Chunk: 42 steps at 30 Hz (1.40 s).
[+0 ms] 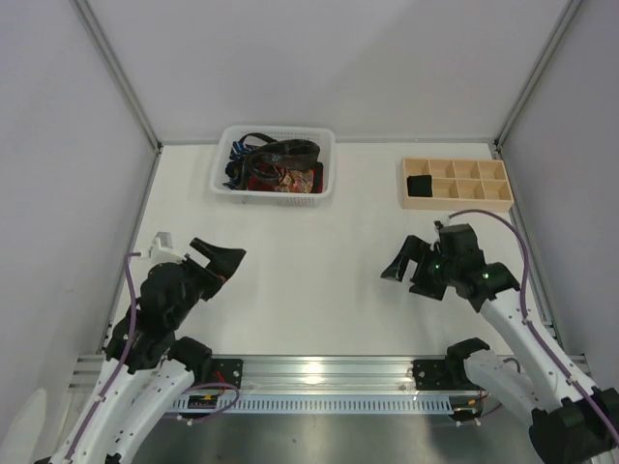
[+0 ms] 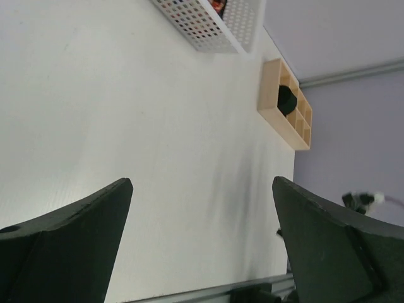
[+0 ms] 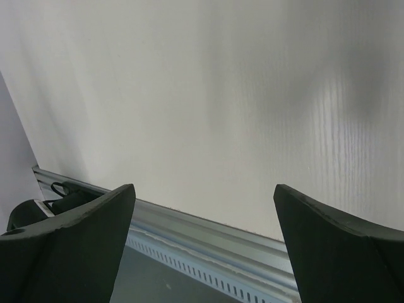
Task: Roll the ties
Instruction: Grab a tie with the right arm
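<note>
Several ties [image 1: 276, 164] lie tangled in a white mesh basket [image 1: 224, 176] at the back of the table: dark, blue, red and orange-patterned ones. One dark rolled tie [image 1: 420, 185] sits in the near-left compartment of the wooden tray [image 1: 470, 200], and shows in the left wrist view as a dark roll [image 2: 287, 100]. My left gripper [image 1: 219, 259] hovers open over the near-left table, nothing between its fingers. My right gripper [image 1: 412, 261] hovers open over the near-right table, also holding nothing.
The basket's corner [image 2: 208, 28] and the tray [image 2: 271, 95] appear far ahead in the left wrist view. A metal rail [image 3: 208, 230] runs along the table's near edge. Grey walls enclose the table on three sides.
</note>
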Motion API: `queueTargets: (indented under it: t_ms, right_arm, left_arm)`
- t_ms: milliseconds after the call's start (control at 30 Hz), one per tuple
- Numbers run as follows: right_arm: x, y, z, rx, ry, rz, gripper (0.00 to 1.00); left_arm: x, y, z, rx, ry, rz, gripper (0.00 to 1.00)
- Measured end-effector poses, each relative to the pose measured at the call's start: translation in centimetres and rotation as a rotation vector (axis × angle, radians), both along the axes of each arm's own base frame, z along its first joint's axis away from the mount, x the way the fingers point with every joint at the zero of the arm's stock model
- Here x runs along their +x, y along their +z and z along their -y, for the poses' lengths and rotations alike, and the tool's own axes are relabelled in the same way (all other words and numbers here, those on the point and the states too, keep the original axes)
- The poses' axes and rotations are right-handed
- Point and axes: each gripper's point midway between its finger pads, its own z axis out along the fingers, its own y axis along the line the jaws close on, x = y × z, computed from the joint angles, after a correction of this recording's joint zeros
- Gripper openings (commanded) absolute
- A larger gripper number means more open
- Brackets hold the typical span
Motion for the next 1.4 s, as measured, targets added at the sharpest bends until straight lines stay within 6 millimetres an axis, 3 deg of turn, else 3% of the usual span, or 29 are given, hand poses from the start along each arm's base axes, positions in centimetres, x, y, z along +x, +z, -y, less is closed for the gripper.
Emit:
queueTargets:
  t_ms: [133, 300, 400, 533, 700, 767, 933, 1067, 1400]
  right_arm:
    - [4.4, 2.4, -1.5, -0.036, 0.061, 0.089, 0.99]
    - [11.7, 4.5, -7.1, -0.066, 0.193, 0.233, 0.88]
    - [16.0, 6.0, -11.7, -0.068, 0.274, 0.340, 0.83]
    - [21.1, 8.4, -19.5, -0.075, 0.406, 0.527, 0.72]
    - [26.2, 10.3, -28.1, -0.079, 0.505, 0.711, 0.66]
    - [28.1, 9.9, -30.1, -0.093, 0.520, 0.766, 0.61]
    - [32.2, 7.7, -32.5, -0.139, 0.540, 0.846, 0.53]
    - [34.2, 6.4, -33.9, -0.147, 0.573, 0.901, 0.51]
    - [34.3, 2.2, -35.0, -0.174, 0.673, 0.909, 0.48]
  left_arm:
    - [-0.9, 1.2, 0.8, 0.053, -0.115, 0.082, 1.00]
    - [-0.8, 1.3, 1.0, 0.147, -0.176, 0.072, 1.00]
    - [0.1, 0.5, 0.1, 0.268, -0.149, -0.070, 1.00]
    - [1.2, -0.2, -3.5, 0.459, 0.004, -0.249, 1.00]
    - [0.3, -0.1, -7.4, 0.602, 0.139, -0.309, 1.00]
    - [0.0, 0.2, -8.2, 0.621, 0.172, -0.299, 1.00]
    - [-0.5, 0.4, -8.5, 0.592, 0.187, -0.262, 1.00]
    - [-1.2, -0.5, -8.4, 0.572, 0.171, -0.257, 1.00]
    - [-2.2, -0.6, -7.8, 0.493, 0.145, -0.193, 1.00]
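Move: The ties lie heaped in the white basket, whose heap's middle is about 37 cm ahead of my right hand, some 33 cm to its left and about 7 cm lower. The wooden compartment box stands about 32 cm ahead of that hand and 19 cm to its right; the black roll in it is equally far ahead but only 8 cm to the right. From my left hand the ties are roughly 35 cm ahead, 8 cm to the right and 16 cm below. I swing my right hand some 35 cm forward and as far left to the basket of ties, arching up about 10 cm and then sinking 8 cm over its near side. On the way the fingers level out by about 30 degrees and close to half open. My left hand ends about 8 cm farther left, rolled some 30 degrees with its left side up. ##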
